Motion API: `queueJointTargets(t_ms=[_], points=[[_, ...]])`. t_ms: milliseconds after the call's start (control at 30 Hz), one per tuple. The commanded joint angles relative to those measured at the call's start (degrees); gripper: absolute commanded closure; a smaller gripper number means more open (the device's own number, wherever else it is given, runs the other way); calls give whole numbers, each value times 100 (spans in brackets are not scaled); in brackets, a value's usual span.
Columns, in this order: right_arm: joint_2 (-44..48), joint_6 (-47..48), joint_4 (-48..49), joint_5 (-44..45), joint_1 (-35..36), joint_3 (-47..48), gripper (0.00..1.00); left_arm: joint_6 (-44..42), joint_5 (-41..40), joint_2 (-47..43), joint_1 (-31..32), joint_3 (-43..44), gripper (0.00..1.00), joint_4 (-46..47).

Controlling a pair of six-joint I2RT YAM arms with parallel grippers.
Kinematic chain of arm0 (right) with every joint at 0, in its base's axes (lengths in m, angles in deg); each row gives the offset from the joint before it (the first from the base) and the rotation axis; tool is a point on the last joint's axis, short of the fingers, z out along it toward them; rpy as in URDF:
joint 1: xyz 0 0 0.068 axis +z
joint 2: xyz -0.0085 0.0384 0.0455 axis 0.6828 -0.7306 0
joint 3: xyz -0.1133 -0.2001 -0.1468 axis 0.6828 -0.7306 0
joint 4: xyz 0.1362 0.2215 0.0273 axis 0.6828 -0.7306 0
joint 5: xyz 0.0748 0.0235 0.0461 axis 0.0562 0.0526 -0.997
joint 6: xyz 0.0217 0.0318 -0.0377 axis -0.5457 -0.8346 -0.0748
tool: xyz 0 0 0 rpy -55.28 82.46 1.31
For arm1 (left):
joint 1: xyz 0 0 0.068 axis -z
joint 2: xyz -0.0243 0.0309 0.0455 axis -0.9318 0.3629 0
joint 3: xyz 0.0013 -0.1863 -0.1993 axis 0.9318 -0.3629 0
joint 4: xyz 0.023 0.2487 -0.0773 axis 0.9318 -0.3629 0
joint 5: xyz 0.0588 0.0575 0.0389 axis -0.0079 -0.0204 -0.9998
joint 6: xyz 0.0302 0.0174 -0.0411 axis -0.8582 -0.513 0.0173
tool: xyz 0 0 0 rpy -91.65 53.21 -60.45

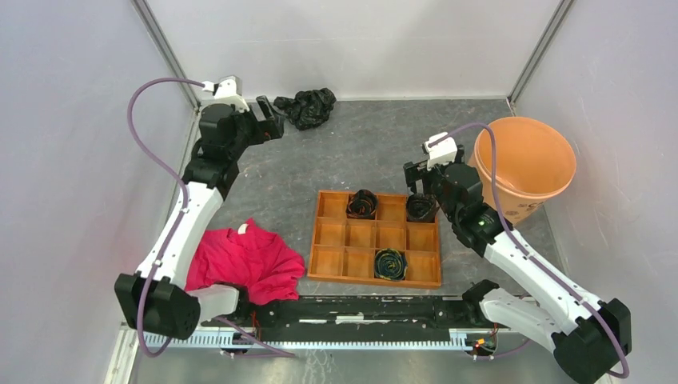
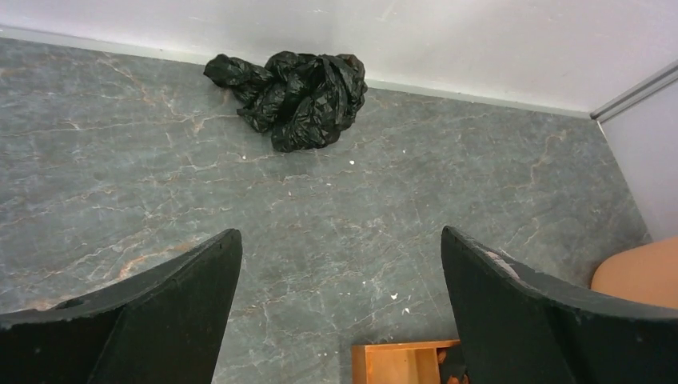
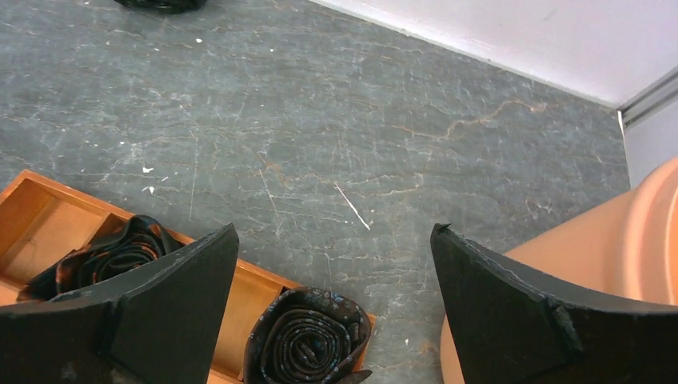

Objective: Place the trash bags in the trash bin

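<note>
A crumpled glossy black trash bag (image 1: 306,106) lies on the grey table against the back wall; the left wrist view shows the trash bag (image 2: 296,98) ahead. My left gripper (image 1: 270,120) hovers just left of it, open, nothing between its fingers (image 2: 196,296). The terracotta-orange trash bin (image 1: 524,164) stands upright at the right; its side (image 3: 616,256) fills the right wrist view's corner. My right gripper (image 1: 416,180) is open and empty beside the bin, above the tray's far right corner.
A wooden tray of square compartments (image 1: 376,238) sits mid-table, holding three dark rolls (image 1: 362,204); one roll (image 3: 308,340) shows below my right fingers. A red-pink garment (image 1: 244,260) lies at the near left. White walls close the back and sides.
</note>
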Motion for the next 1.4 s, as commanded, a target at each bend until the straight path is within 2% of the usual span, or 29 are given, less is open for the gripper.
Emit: queueJointTargets(t_ms=[0, 333, 500, 633, 767, 900, 1067, 1167, 1200, 1367], points=[[1, -151, 947, 314, -27, -204, 2, -144, 208, 227, -38, -96, 0, 714], [-336, -584, 1049, 675, 42, -138, 2, 261, 670, 1107, -32, -83, 0, 1123], [-613, -1453, 741, 1280, 87, 17, 2, 888, 871, 1877, -45, -76, 0, 1633], [-774, -1639, 616, 912, 106, 150, 2, 1738, 829, 2727, -54, 9, 0, 2441], [-665, -1665, 899, 560, 113, -82, 2, 2214, 963, 3778, -8, 618, 0, 2904], [-511, -1085, 1255, 207, 204, -343, 2, 2311, 870, 4812, 6, 1281, 0, 3213], [-371, -465, 1372, -318, 365, -446, 2, 1964, 747, 6017, -6, 2560, 4, 2620], [-355, -287, 1419, -632, 363, -512, 2, 1653, 650, 6519, -2, 3436, 14, 1968], [-357, -290, 1409, -698, 364, -513, 2, 1545, 579, 6616, 1, 3692, 21, 1787], [-418, -135, 1413, -832, 362, -513, 2, 1235, 195, 6780, 7, 4004, 25, 1388]])
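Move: The crumpled black trash bag by the far wall is about 27 cm ahead of the open left hand, 8 cm to its right and roughly 28 cm below. A rolled bag in the tray's far row lies about 2 cm back and 24 cm right of that hand, and the tray's middle some 12 cm back and 28 cm right, both about 30 cm down. From the right hand the crumpled bag is roughly 33 cm ahead, 32 cm left and 20 cm lower. Down and forward in one speeding sweep, about 25 cm each way and some 7 cm to the right, the left hand reaches the near edge of the crumpled trash bag, tipping its fingers down nearly 20 degrees, left side dipping, and closing them about a quarter at the end. The empty right hand dips slightly and drifts about 5 cm left, away from the bin. ##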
